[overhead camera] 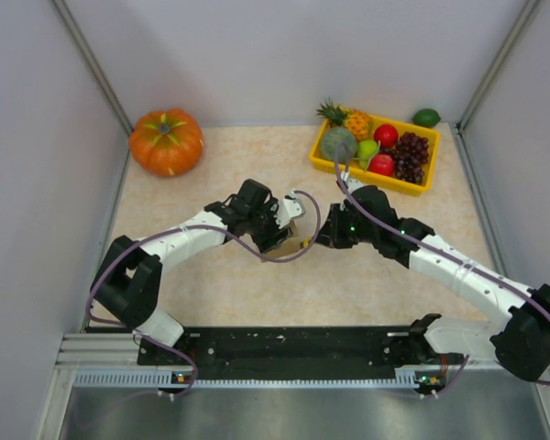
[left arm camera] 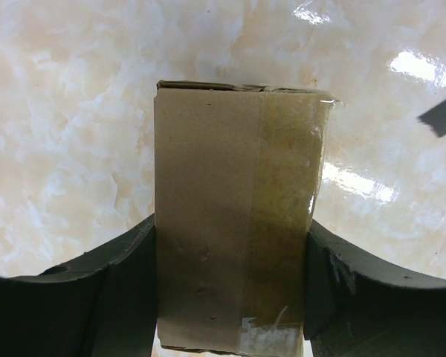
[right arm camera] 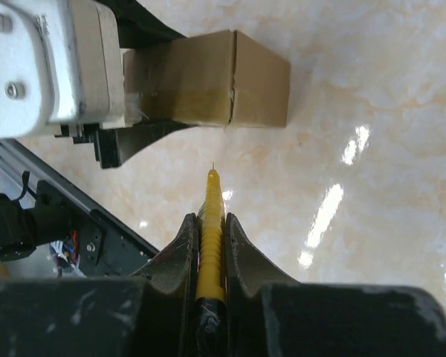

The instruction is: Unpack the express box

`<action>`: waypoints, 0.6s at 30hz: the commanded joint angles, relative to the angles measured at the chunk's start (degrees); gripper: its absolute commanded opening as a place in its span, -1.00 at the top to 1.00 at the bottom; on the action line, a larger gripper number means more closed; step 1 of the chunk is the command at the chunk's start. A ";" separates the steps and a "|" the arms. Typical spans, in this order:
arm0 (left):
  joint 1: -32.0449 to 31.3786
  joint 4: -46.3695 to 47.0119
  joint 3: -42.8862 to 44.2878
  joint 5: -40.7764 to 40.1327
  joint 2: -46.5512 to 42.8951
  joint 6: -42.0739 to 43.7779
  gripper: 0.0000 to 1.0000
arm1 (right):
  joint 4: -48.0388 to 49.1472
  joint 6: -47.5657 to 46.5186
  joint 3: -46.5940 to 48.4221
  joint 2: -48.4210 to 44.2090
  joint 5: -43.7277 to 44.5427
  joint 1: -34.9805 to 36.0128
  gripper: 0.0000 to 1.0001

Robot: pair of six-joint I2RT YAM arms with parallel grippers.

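The express box is a small brown carton with a strip of clear tape along its top. It rests on the marbled table, and my left gripper is shut on it, one black finger pressed to each side. In the right wrist view the express box lies ahead, at the upper left. My right gripper is shut on a yellow cutter. Its thin blade tip points at the box's near taped edge, a short gap away. From above, both grippers meet at mid-table around the box, which is mostly hidden.
An orange pumpkin sits at the back left. A yellow tray of fruit stands at the back right, with a green lime behind it. Grey walls close the sides. The black base rail runs along the near edge.
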 commanded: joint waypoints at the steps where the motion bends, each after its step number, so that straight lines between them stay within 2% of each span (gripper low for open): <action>1: 1.01 -3.00 -1.15 -4.22 3.32 -1.57 0.23 | -4.38 1.31 1.55 -3.67 0.24 0.04 1.00; 5: 0.92 -3.79 0.08 0.34 2.36 -1.49 0.06 | -4.82 1.40 0.85 -5.43 3.58 0.04 1.00; 7: 0.92 -3.88 1.13 1.76 1.66 -1.92 -0.10 | -5.17 1.14 0.50 -5.87 4.11 -0.05 1.00; 8: 0.92 -3.79 1.57 2.20 1.39 -2.01 -0.35 | -5.17 1.14 0.41 -5.87 4.29 -0.05 1.00; 9: 0.92 -3.88 2.01 3.25 1.21 -2.19 -0.46 | -5.26 1.05 0.15 -5.87 4.46 -0.05 1.00; 10: 0.92 -3.88 3.06 3.87 0.86 -2.62 -0.92 | -5.44 0.88 -0.03 -5.79 4.55 -0.05 1.00; 11: 0.92 -3.79 3.50 4.48 0.69 -2.63 -0.98 | -5.44 0.96 -0.11 -5.78 4.82 0.04 1.00; 18: 0.92 -2.22 6.49 8.79 -2.91 -4.39 -0.98 | -5.61 0.53 -0.38 -5.70 5.87 0.04 1.00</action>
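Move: The box stands between the left hand's fingers, its middle about 1 cm ahead, 2 cm right and 3 cm below that hand. From the right hand, which still grips the yellow knife, the box is some 5 cm ahead, 9 cm left and 9 cm below. The knife lies roughly 3 cm back, 9 cm right and 4 cm above the left hand, and the fruit crate about 23 cm ahead, 21 cm right and 4 cm below it. The left fingers let go of the box's two sides, spreading from about two-thirds to fully open; that hand then starts to lift, just over 1 cm up and slightly back to the right, its wrist tipping some 5 degrees. Meanwhile the right hand, keeping its pinch on the knife, draws away from the box, first back about 1 cm, then roughly 2 cm to the right. ##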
